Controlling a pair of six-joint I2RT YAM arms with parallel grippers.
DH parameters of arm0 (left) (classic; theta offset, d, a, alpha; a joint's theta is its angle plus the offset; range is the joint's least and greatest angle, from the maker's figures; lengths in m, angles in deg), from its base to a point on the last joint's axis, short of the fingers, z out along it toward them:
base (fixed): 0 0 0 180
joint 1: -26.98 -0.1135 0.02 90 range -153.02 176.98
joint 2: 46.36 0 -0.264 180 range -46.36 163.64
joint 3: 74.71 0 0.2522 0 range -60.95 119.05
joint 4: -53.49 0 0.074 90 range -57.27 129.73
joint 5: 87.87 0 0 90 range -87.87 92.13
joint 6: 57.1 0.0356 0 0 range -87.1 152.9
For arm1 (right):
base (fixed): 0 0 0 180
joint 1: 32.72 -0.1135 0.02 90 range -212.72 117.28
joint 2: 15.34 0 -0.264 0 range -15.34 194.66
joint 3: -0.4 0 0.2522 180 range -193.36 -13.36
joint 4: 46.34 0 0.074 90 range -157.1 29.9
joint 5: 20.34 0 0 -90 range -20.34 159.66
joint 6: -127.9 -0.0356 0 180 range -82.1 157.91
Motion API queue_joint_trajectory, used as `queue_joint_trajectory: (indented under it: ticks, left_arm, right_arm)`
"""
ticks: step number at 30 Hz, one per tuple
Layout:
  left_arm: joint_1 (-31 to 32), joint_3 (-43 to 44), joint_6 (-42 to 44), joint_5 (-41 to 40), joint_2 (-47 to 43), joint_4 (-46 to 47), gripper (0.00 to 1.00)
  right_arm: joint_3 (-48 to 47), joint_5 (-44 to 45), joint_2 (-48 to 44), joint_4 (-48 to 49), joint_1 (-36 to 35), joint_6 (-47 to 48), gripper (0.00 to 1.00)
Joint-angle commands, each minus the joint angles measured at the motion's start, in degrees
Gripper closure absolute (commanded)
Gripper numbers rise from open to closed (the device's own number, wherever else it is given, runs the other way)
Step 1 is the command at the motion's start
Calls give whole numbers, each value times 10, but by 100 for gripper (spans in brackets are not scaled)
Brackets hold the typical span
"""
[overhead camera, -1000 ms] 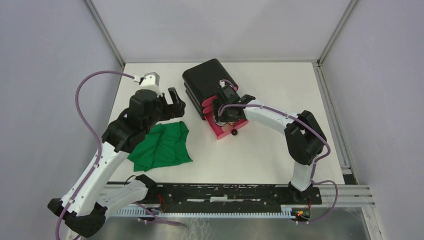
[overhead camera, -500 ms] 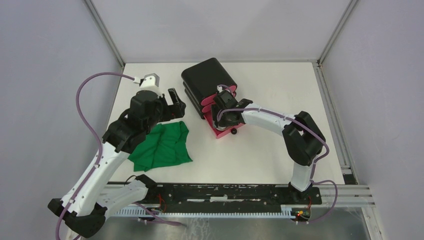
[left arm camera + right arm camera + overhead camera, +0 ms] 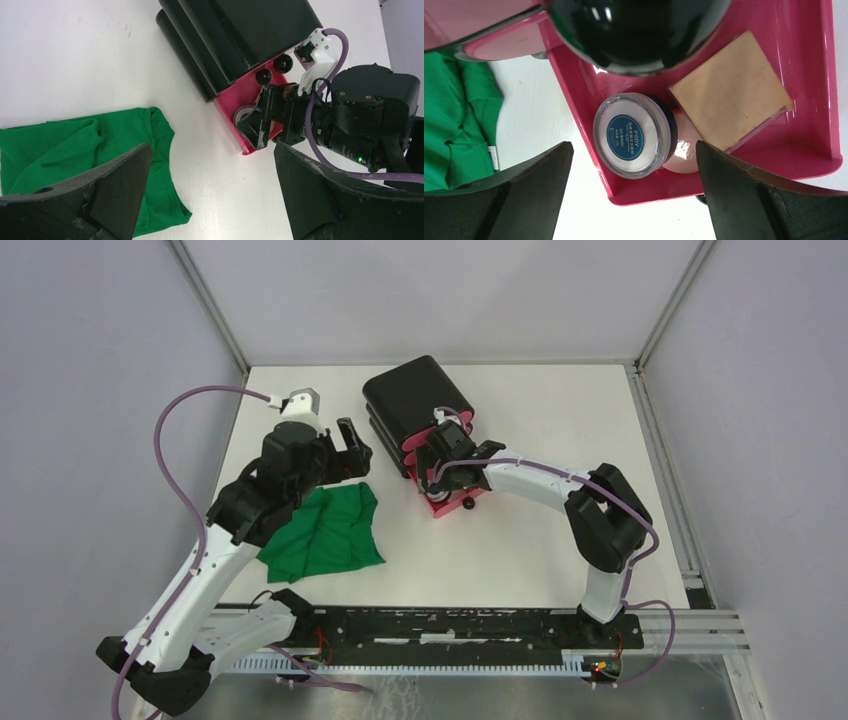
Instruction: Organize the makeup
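In the right wrist view, the pulled-out pink drawer (image 3: pixel 804 75) holds part of the makeup. A round white-rimmed compact (image 3: pixel 634 134) with a blue label lies near its front corner. A pink round puff (image 3: pixel 684 152) shows partly from under the compact, and a tan square pad (image 3: pixel 730 102) lies beside it. My right gripper (image 3: pixel 634 200) hangs open just above the drawer (image 3: pixel 447 504), touching nothing. My left gripper (image 3: pixel 215 195) is open and empty over bare table, between the green cloth (image 3: pixel 75 150) and the drawer (image 3: pixel 235 107). The sponges and the tube are out of view.
The black box (image 3: pixel 410 395) stands at the table's back middle, its drawers with round black knobs (image 3: pixel 263 76) facing the right arm. The green cloth (image 3: pixel 325 530) lies crumpled at the front left. Grey walls close in the table (image 3: pixel 560 540) on three sides.
My right gripper has stayed in place over the pink drawer and its jaws have opened wide. The left arm has not moved.
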Motion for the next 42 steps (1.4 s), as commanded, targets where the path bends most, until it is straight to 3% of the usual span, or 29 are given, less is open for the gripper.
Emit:
queue_joint_trajectory:
  ticks: [1,6,10,18,23,39,42]
  left_arm:
    - [-3,-3,-14,-4,-17,10,1]
    - [-3,-23,-22,-5,-28,12,1]
    - [-3,-40,-27,-4,-37,23,1]
    - [-3,-46,-29,-4,-46,22,1]
    - [-3,-47,-28,-12,-51,16,1]
    - [-2,-46,-29,-15,-43,17,1]
    - [-3,-44,-31,-11,-37,17,1]
  right_arm:
    - [22,0,-56,56,-6,-1,0]
    - [91,-19,-121,74,-9,-15,7]
    - [137,-1,-153,92,-9,-18,31]
    - [134,5,-132,87,-10,-22,74]
    - [129,16,-115,89,-10,-25,92]
    - [39,51,-12,152,-10,-33,91]
    - [12,67,-1,115,-9,-24,89]
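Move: The powder jar, just released, lies in the open pink drawer between the right hand's spread fingers, about 2 cm ahead, 1 cm left and 3 cm below. From this hand the pink puff is about 2 cm ahead and 3 cm right, and the tan box roughly 6 cm ahead and 6 cm right, both low; a black drawer knob sits some 7 cm straight ahead, slightly higher. From the left hand the jar is about 8 cm ahead, 14 cm right, 25 cm lower. The powder jar is left by the wide-open right fingers, which back off up, towards the base and a little right, about 5 cm, and shut in the air behind it. Closed, they sink some 4 cm into the drawer, then go about 4 cm forward and nearly 3 cm left, pushing the jar deeper along the drawer with their tips. ##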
